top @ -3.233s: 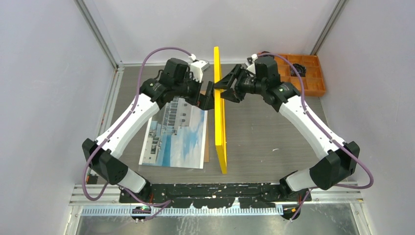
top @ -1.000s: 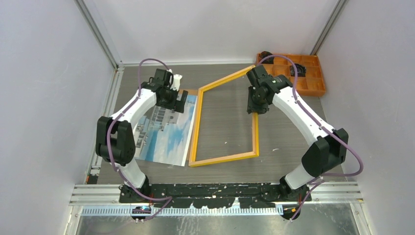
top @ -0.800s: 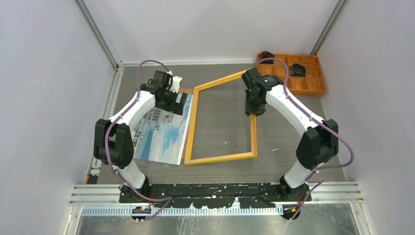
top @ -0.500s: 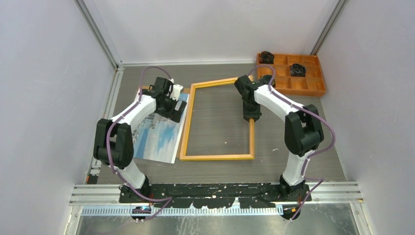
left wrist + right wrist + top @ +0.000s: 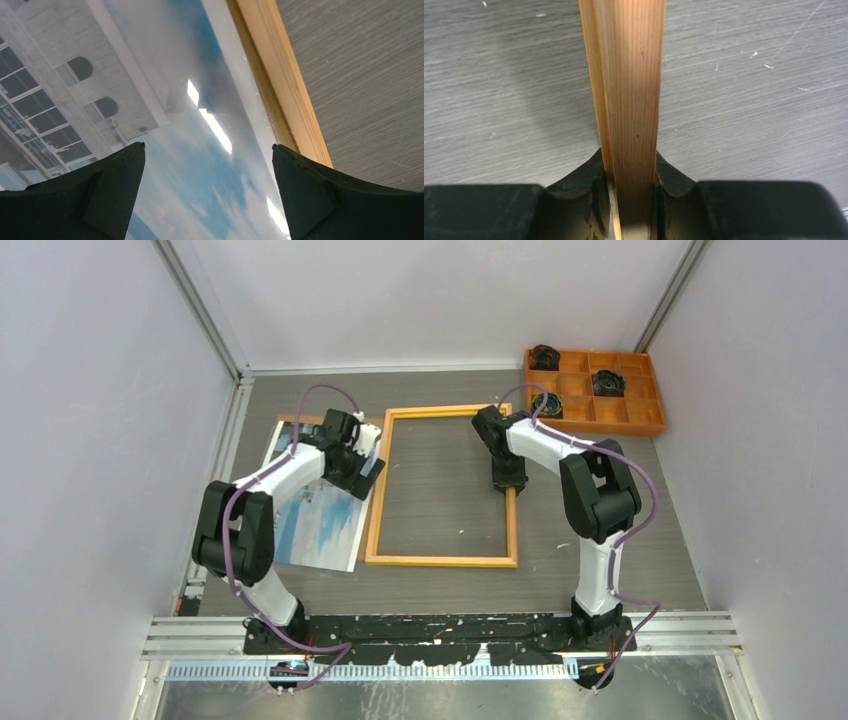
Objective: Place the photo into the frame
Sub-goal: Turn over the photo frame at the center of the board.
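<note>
The frame lies flat on the table with its light wood back up, and its left bar shows in the left wrist view. My right gripper is shut on the frame's right bar, the fingers pinching it from both sides. The photo, a white building under blue sky, lies face up to the left of the frame, with its right edge against the left bar. My left gripper hovers open over the photo, nothing between its fingers.
A brown board peeks out behind the photo's far edge. An orange compartment tray with small dark items stands at the back right. White walls close in the table on both sides.
The frame has come down from upright to flat and slid left, my right gripper still holding its bar. The left arm pulled back, and the photo shifted slightly left.
</note>
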`<move>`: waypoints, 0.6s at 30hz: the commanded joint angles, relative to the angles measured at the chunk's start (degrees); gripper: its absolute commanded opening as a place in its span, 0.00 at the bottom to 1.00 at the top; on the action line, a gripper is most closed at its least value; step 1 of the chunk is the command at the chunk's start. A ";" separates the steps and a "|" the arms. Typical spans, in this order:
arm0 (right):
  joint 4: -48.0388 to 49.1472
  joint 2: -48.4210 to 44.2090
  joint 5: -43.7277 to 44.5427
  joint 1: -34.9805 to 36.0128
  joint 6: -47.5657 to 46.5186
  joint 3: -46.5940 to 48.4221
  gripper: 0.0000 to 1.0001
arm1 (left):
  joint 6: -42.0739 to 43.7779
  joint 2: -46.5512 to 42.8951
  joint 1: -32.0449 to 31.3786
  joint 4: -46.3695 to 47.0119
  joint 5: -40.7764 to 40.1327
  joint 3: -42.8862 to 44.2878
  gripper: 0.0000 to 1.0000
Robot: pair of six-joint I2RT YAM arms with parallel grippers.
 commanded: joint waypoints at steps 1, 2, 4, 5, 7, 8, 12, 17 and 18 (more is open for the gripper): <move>3.10 2.03 3.45 0.07 0.14 0.25 0.12 | 2.45 0.54 -3.02 5.02 -2.52 -2.24 1.00; 3.37 2.23 3.54 0.03 0.08 0.18 0.14 | 2.59 0.82 -3.50 5.84 -3.60 -2.73 1.00; 3.30 2.52 4.00 -0.04 0.06 0.25 0.25 | 2.82 1.33 -4.32 6.51 -4.41 -3.27 1.00; 3.30 2.57 4.26 -0.03 -0.05 0.22 0.29 | 2.92 1.59 -4.62 6.76 -4.79 -3.32 1.00; 3.64 2.18 4.60 -0.11 -0.03 -0.15 0.38 | 3.11 1.92 -5.03 7.12 -5.52 -3.42 1.00; 3.89 1.67 4.36 -0.25 -0.05 -0.46 0.43 | 3.18 2.06 -5.13 7.34 -5.78 -3.48 1.00; 4.13 -0.04 4.11 -0.62 0.11 -0.75 0.55 | 3.41 2.62 -5.46 7.67 -6.17 -3.89 1.00; 4.53 -3.43 2.59 -0.74 1.11 -0.91 0.64 | 2.89 2.75 -6.81 7.88 -6.14 -4.50 1.00; 4.64 -4.54 2.28 -0.73 1.23 -1.02 0.67 | 2.73 2.55 -7.23 7.98 -6.23 -4.67 1.00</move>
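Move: Between the right fingers is the middle of the photo frame's right bar, just above the table, with the left bar some 19 cm to that hand's left and level with it. From the wide-open left hand, the left bar is about 3 cm to the right, level and 3 cm below; the photo's middle lies roughly 6 cm to its left, 2 cm back and 4 cm below. Letting go of the frame's right bar, the right hand settles less than 1 cm lower, then opens its fingers to about twice their gap and drifts 1 cm to its right, still straddling the bar. Meanwhile the left hand, wide open, sinks about 3 cm and shifts nearly 2 cm right towards the left bar and the photo's edge, rolling slightly; whether a finger touches is unclear. ##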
